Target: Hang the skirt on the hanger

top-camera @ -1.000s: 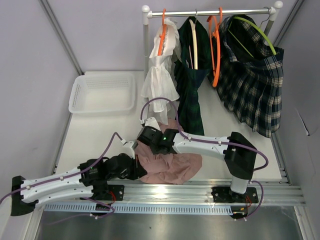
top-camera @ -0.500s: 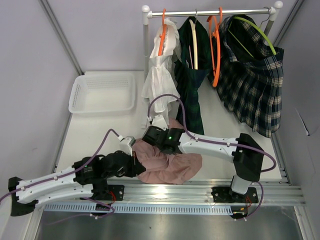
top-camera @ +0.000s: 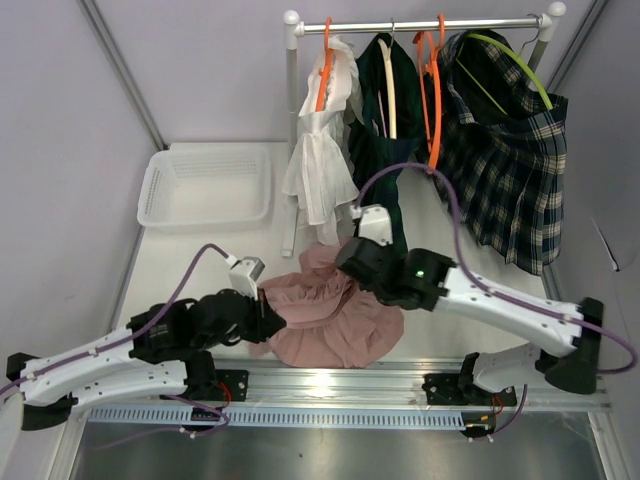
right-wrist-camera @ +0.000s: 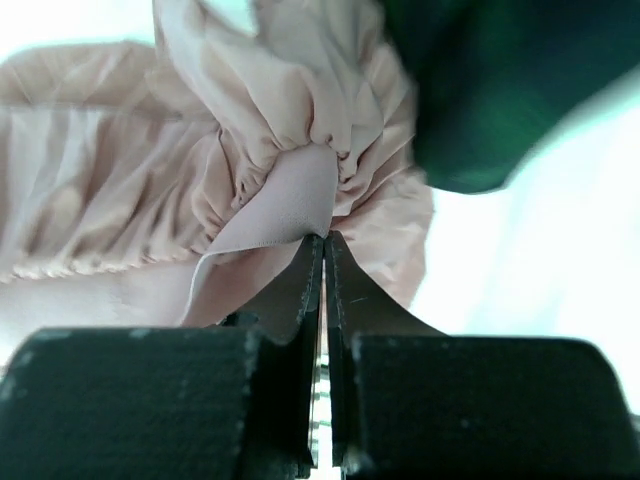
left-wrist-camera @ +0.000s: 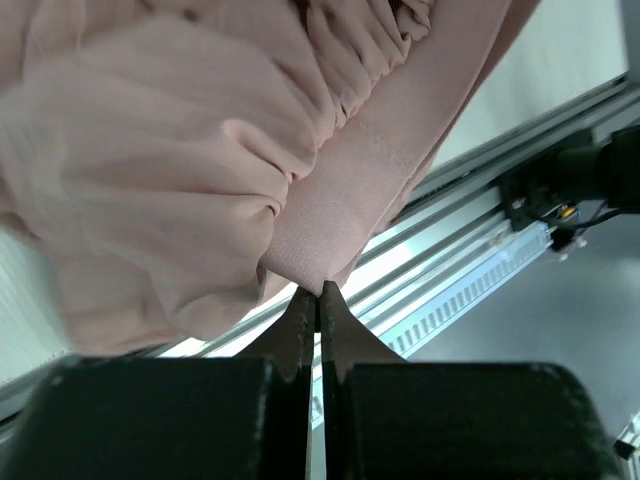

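Observation:
The pink skirt (top-camera: 325, 318) lies bunched on the table's near side, stretched between both grippers. My left gripper (top-camera: 270, 318) is shut on the waistband's left end; in the left wrist view the fingertips (left-wrist-camera: 320, 290) pinch the flat band of the skirt (left-wrist-camera: 200, 170). At the skirt's far edge my right gripper (top-camera: 345, 262) is shut on the waistband, and the right wrist view shows the band of the skirt (right-wrist-camera: 150, 200) caught in that gripper (right-wrist-camera: 323, 238). An empty orange hanger (top-camera: 432, 100) hangs on the rail.
The rail holds a white blouse (top-camera: 320, 140), a dark green garment (top-camera: 385, 160) and a plaid skirt (top-camera: 505, 170) under a green hanger (top-camera: 510, 65). The rack post (top-camera: 292, 130) stands behind the skirt. A white basket (top-camera: 205, 185) sits at the far left.
My right gripper has shut on the waistband and moved right and away from me toward the rack, pulling the skirt wider. The left arm shifted slightly, still gripping.

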Robot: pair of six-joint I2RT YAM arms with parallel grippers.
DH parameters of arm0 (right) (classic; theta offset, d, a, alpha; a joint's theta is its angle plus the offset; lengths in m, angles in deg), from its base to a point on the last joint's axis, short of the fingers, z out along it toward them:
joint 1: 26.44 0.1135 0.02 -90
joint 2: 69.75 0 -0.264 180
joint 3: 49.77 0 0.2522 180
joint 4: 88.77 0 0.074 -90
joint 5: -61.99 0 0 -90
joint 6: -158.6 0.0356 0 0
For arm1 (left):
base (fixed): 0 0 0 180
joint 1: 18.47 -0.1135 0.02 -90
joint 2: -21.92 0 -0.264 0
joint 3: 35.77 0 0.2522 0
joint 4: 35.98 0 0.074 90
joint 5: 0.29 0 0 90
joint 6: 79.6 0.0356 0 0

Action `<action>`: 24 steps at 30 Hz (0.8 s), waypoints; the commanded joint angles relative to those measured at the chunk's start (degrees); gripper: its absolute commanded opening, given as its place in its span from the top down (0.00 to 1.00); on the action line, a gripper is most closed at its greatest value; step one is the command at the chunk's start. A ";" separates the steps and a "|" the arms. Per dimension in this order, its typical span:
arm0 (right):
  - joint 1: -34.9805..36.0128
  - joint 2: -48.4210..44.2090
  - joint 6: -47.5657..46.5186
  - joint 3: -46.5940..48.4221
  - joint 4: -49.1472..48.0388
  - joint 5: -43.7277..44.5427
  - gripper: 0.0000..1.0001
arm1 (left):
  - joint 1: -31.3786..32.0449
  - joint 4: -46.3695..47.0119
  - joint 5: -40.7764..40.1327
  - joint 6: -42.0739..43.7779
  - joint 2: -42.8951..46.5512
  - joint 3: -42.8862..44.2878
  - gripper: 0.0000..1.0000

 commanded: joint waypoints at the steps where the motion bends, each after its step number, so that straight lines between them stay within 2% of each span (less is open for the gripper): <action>1: 0.19 -8.09 4.46 3.17 9.19 7.32 1.00 | -0.02 -1.44 -4.99 5.70 -2.09 7.66 1.00; 7: 0.45 -15.30 5.43 10.19 16.93 11.28 1.00 | -2.82 -2.85 -5.88 13.61 -8.67 23.57 1.00; 10: 0.54 -15.75 3.94 14.76 18.70 12.60 1.00 | -6.24 -3.29 -4.83 18.00 -12.10 29.72 1.00; 12: 0.63 -15.57 2.89 17.14 19.14 13.39 1.00 | -11.51 -2.59 -0.18 20.81 -13.25 32.96 1.00; 17: 0.02 -13.91 -0.98 22.43 19.23 15.24 1.00 | -22.93 -0.57 12.38 24.08 -15.80 33.17 1.00; 19: -1.65 -13.81 -1.69 20.86 18.09 14.28 1.00 | -24.01 1.36 14.50 23.82 -15.90 30.28 1.00; 21: -3.32 -14.78 -1.60 15.33 15.91 12.27 1.00 | -24.36 2.94 17.05 22.59 -15.72 27.98 1.00; 23: -5.78 -17.40 -0.82 9.80 13.53 8.15 1.00 | -24.36 5.93 18.90 21.10 -15.11 22.10 1.00; 24: -6.75 -18.55 -0.46 3.94 10.91 6.30 1.00 | -24.54 6.98 20.47 20.66 -14.58 20.78 1.00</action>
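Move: Both my hands already pinch the pink skirt by its waistband. The skirt's heap lies about 11 cm to the right of my left hand, some 4 cm ahead and 5 cm below. From my right hand it is about 6 cm back, 6 cm left and 9 cm down. The green garment's hem hangs some 8 cm to my right hand's right and 6 cm ahead. The white dress hem is about 8 cm to this hand's left and 8 cm ahead. I keep both grips shut and swing the skirt up off its heap. My left hand climbs about 16 cm and goes some 9 cm forward; my right climbs as much while drawing about 10 cm to the right, away from the left, to stretch the waistband. Both tip their fingers up some 15 degrees, then dip a few centimetres at the end. ##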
